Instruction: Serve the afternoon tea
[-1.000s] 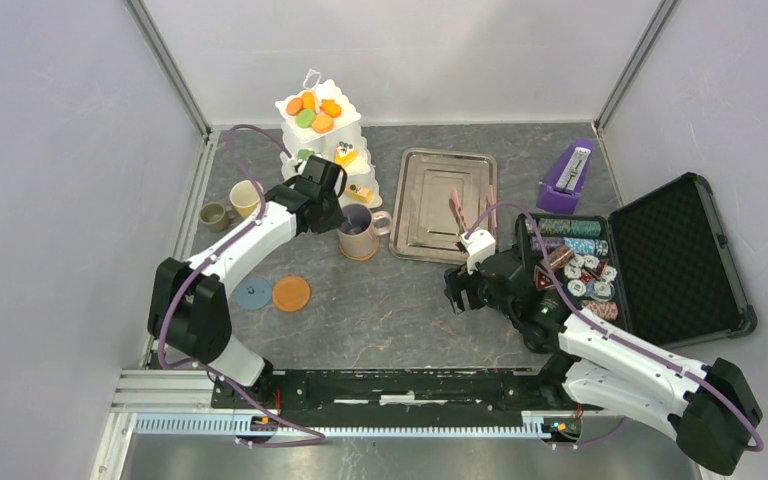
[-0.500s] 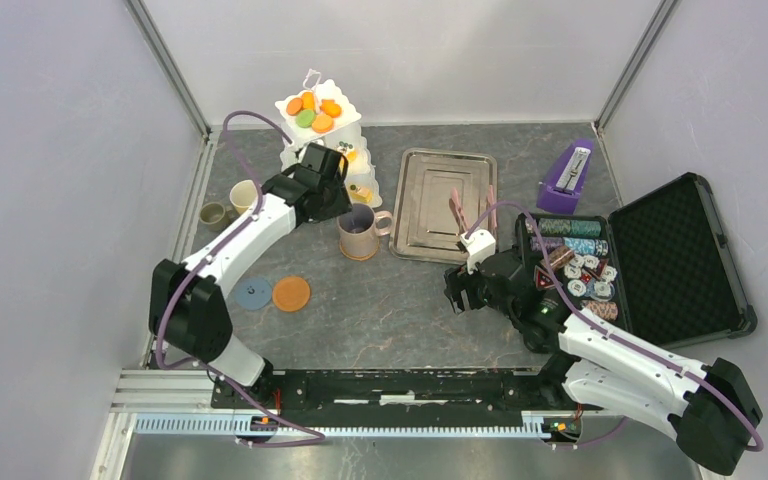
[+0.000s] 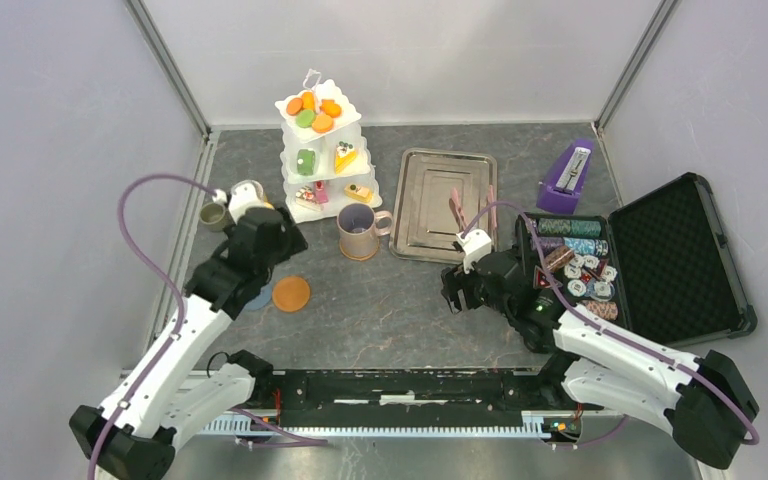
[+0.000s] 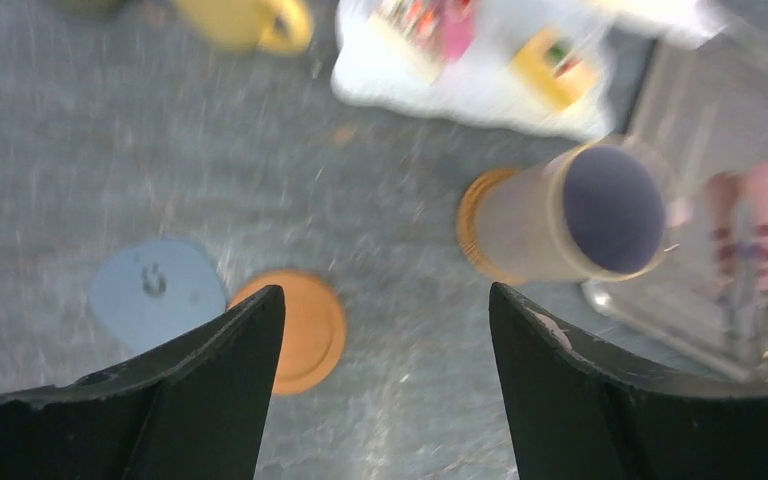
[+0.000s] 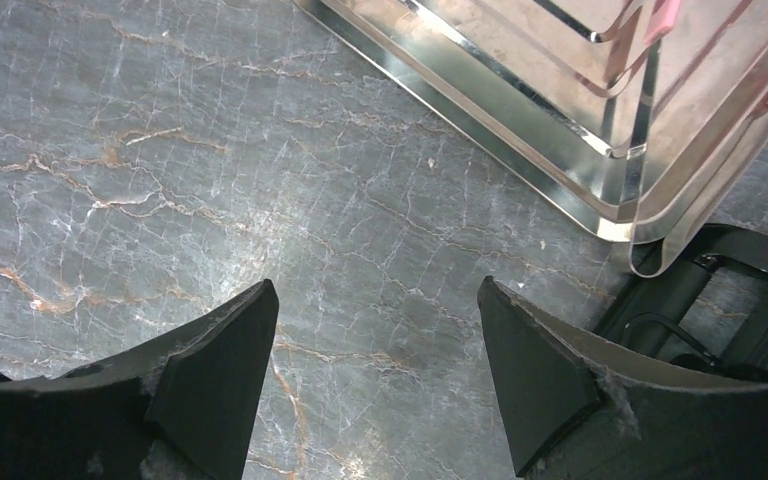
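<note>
The white three-tier stand (image 3: 322,150) stands at the back, with orange and green biscuits (image 3: 312,108) on top and toy cakes (image 3: 345,157) on the lower tiers. In front of it is the beige-lilac mug (image 3: 359,231) (image 4: 570,215). The yellow mug (image 3: 246,192) (image 4: 245,20) and small green mug (image 3: 212,214) sit to its left. My left gripper (image 3: 282,250) (image 4: 388,290) hangs open and empty above the bare table, between the mug and an orange coaster (image 3: 291,293) (image 4: 305,330). My right gripper (image 3: 457,290) (image 5: 376,285) is open and empty over the table.
A blue coaster (image 4: 150,300) lies left of the orange one. A metal tray (image 3: 447,205) (image 5: 520,150) with pink-handled tongs (image 3: 457,210) lies mid-table. An open black case (image 3: 660,260) with poker chips is at the right, and a purple metronome (image 3: 565,180) is behind it.
My left arm has drawn back from the stand toward the near left, and its gripper has gone from shut to open. The right arm has not moved.
</note>
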Controlling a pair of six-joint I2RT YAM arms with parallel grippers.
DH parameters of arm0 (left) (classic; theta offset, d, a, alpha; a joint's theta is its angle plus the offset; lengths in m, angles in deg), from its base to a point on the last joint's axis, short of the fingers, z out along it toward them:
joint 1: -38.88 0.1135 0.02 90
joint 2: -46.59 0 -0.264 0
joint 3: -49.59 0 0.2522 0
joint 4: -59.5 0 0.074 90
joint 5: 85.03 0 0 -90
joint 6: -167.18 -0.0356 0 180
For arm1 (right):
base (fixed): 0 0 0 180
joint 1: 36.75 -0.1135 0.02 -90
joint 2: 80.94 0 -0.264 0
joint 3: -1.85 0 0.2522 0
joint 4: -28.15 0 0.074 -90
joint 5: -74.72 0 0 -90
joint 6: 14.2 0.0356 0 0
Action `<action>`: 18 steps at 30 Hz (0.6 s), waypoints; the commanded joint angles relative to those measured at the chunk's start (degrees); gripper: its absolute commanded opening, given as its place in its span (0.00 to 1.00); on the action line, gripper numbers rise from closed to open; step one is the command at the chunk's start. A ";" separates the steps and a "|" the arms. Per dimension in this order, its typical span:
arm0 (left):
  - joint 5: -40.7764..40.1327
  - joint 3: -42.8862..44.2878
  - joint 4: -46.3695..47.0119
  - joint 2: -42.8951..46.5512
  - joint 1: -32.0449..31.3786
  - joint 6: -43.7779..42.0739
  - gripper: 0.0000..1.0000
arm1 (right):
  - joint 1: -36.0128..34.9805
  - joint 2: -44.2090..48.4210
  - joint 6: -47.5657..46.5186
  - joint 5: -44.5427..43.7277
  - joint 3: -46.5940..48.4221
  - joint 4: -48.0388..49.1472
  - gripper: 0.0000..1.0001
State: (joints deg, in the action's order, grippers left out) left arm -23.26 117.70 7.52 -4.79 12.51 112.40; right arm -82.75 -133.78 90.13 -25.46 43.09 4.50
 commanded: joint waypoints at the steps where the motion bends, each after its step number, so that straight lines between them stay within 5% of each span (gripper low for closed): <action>1: -0.21 -12.87 0.90 2.30 0.09 13.44 0.80 | 0.10 -2.02 0.19 2.11 1.12 3.34 0.81; 6: 3.02 -20.15 10.14 1.06 0.18 18.42 0.76 | 0.12 -2.14 0.17 2.68 1.04 3.23 0.80; 18: 6.78 -20.76 16.55 -15.91 1.32 25.43 0.79 | 0.16 0.50 0.88 0.41 -0.48 1.67 0.81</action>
State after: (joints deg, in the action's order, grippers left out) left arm -17.21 96.71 20.18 -18.71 13.47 132.05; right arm -82.75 -134.06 90.33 -23.62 42.90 4.83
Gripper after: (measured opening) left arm 0.787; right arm 0.807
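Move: The left hand, open and high after leaving the grey mug, has the orange coaster about 21 cm below it, some 5 cm to its left and 1 cm back. The blue coaster lies roughly 10 cm left of the orange one and 2 cm farther out; the grey mug stands about 10 cm ahead of the hand and 11 cm right, the yellow mug some 19 cm ahead and 12 cm left. From the right hand, the orange coaster lies about 37 cm left and 3 cm ahead. The left hand drops fast, about 17 cm, towards the table beside the orange coaster, at first swinging back some 4 cm and then easing forward about half of that while drifting slightly right. As it sinks, its wrist tips the fingers some 20 degrees further down and turns about 10 degrees counter-clockwise, and the still-open fingers end a few centimetres above the bare table just right of the coaster, touching nothing. ##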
